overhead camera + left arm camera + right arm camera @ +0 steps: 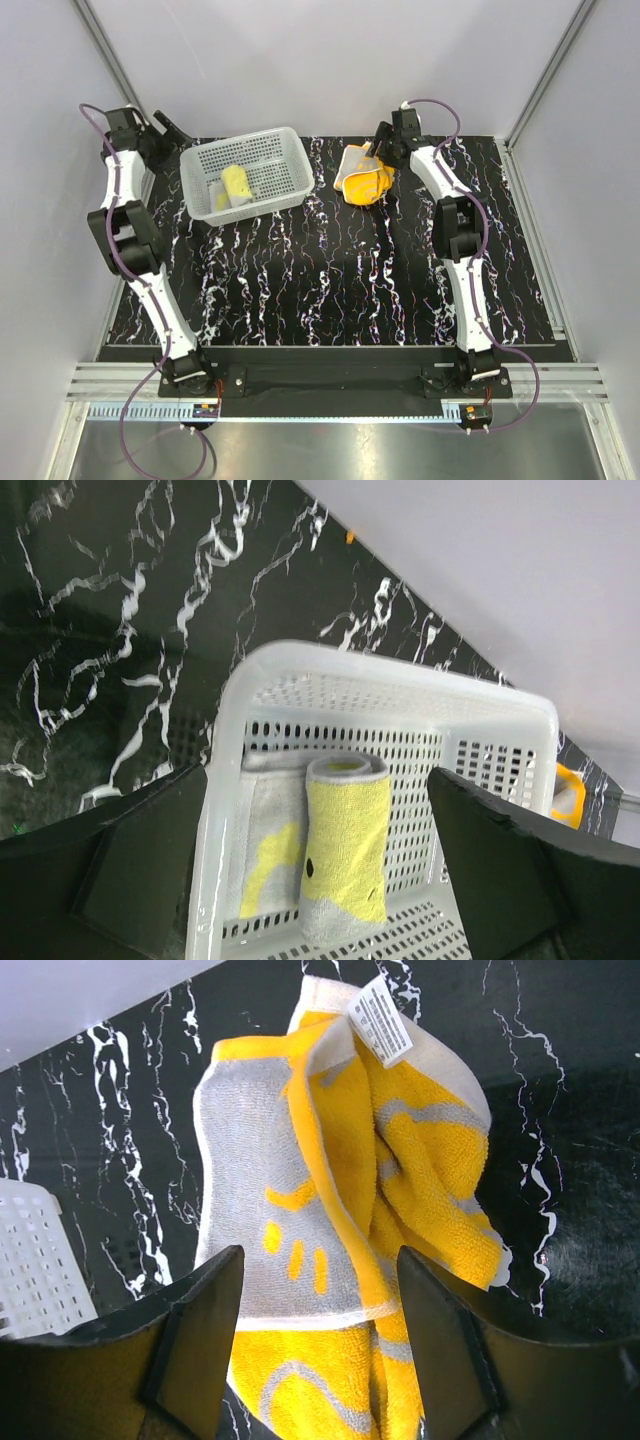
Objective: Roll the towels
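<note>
A pale yellow towel (345,845) lies rolled up inside the white mesh basket (400,670), on a flat grey-and-yellow flap of cloth. From above, that towel (237,185) sits in the basket's (290,150) left half. My left gripper (318,780) is open, and its fingers stand wide apart above the basket without touching the roll. It hangs by the basket's far left corner (168,128). The orange towel (350,1190) lies crumpled on the table (365,178), pale back and white label showing. My right gripper (315,1280) is open over it (380,148), one finger either side.
The black marbled table (320,270) runs between pale walls at the back and sides. A corner of the basket (35,1260) shows left of the orange towel. Both arm bases stand at the near edge.
</note>
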`<state>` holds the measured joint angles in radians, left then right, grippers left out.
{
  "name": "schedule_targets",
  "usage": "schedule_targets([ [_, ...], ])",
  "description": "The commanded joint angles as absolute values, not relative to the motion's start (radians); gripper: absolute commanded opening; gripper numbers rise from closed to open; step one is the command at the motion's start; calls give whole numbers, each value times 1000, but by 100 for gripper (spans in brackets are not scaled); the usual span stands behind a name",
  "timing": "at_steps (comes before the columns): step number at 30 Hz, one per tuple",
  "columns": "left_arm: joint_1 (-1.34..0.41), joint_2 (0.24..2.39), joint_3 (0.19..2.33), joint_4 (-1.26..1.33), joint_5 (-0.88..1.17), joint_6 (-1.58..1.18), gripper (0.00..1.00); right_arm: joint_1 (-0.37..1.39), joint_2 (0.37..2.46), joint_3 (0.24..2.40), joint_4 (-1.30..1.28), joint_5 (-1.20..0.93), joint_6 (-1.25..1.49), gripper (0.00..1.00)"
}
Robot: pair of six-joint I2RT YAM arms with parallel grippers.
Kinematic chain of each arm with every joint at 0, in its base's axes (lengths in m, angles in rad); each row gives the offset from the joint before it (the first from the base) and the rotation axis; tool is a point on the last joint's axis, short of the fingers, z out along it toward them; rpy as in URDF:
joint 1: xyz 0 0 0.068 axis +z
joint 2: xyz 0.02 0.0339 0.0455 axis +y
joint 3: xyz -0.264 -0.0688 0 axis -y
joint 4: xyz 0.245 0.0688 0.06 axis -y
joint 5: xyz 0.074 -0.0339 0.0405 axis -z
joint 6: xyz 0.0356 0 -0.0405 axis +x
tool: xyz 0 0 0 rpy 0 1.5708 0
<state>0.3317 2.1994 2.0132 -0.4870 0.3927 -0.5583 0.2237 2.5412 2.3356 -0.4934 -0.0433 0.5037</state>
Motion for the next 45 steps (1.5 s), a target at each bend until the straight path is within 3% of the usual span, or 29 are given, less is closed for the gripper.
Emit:
schedule_targets([
  [1,345,2218,2100,-480,407,-525,99,233,2556,2361,-486,-31,491,70],
  [4,357,2218,2091,-482,408,-525,99,233,2563,2361,-486,-41,500,64],
  [9,364,2163,2016,-460,403,-520,99,233,2553,2341,-471,-55,511,45],
  [15,362,2054,1916,-460,388,-526,99,236,2504,2292,-456,-43,511,34],
  [18,360,1976,1830,-457,391,-522,99,236,2468,2267,-445,-38,503,23],
  [19,360,1951,1804,-454,394,-519,99,236,2459,2270,-448,-38,502,12],
  [21,359,1875,1714,-440,402,-514,99,238,2448,2270,-465,-38,503,0],
  [32,229,1514,1334,-439,379,-482,99,235,2209,2189,-512,-34,483,0],
  [45,-152,1440,1045,-307,400,-584,97,236,1889,2059,-745,-83,454,0],
])
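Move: The orange towel lies bunched under the open right fingers, its middle roughly 2 cm back, 2 cm left and some 5 cm below. From that hand the basket is about 35 cm left and 2 cm back. The raised left hand has the orange towel some 48 cm to its right, 2 cm ahead and 13 cm down; the basket sits about 16 cm right and 11 cm down, with the rolled towel in it 13 cm right and 3 cm back. The right fingers sink about 4 cm onto the orange towel and pinch shut on its raised orange edge, then lift it roughly 25 cm, drawing back some 8 cm late in the rise, the fingertips tilting up. The open, empty left hand first hovers near the basket's left end, then pulls back and sweeps right, over 20 cm each way, above the basket's near side towards the middle, turning about 25 degrees clockwise. ##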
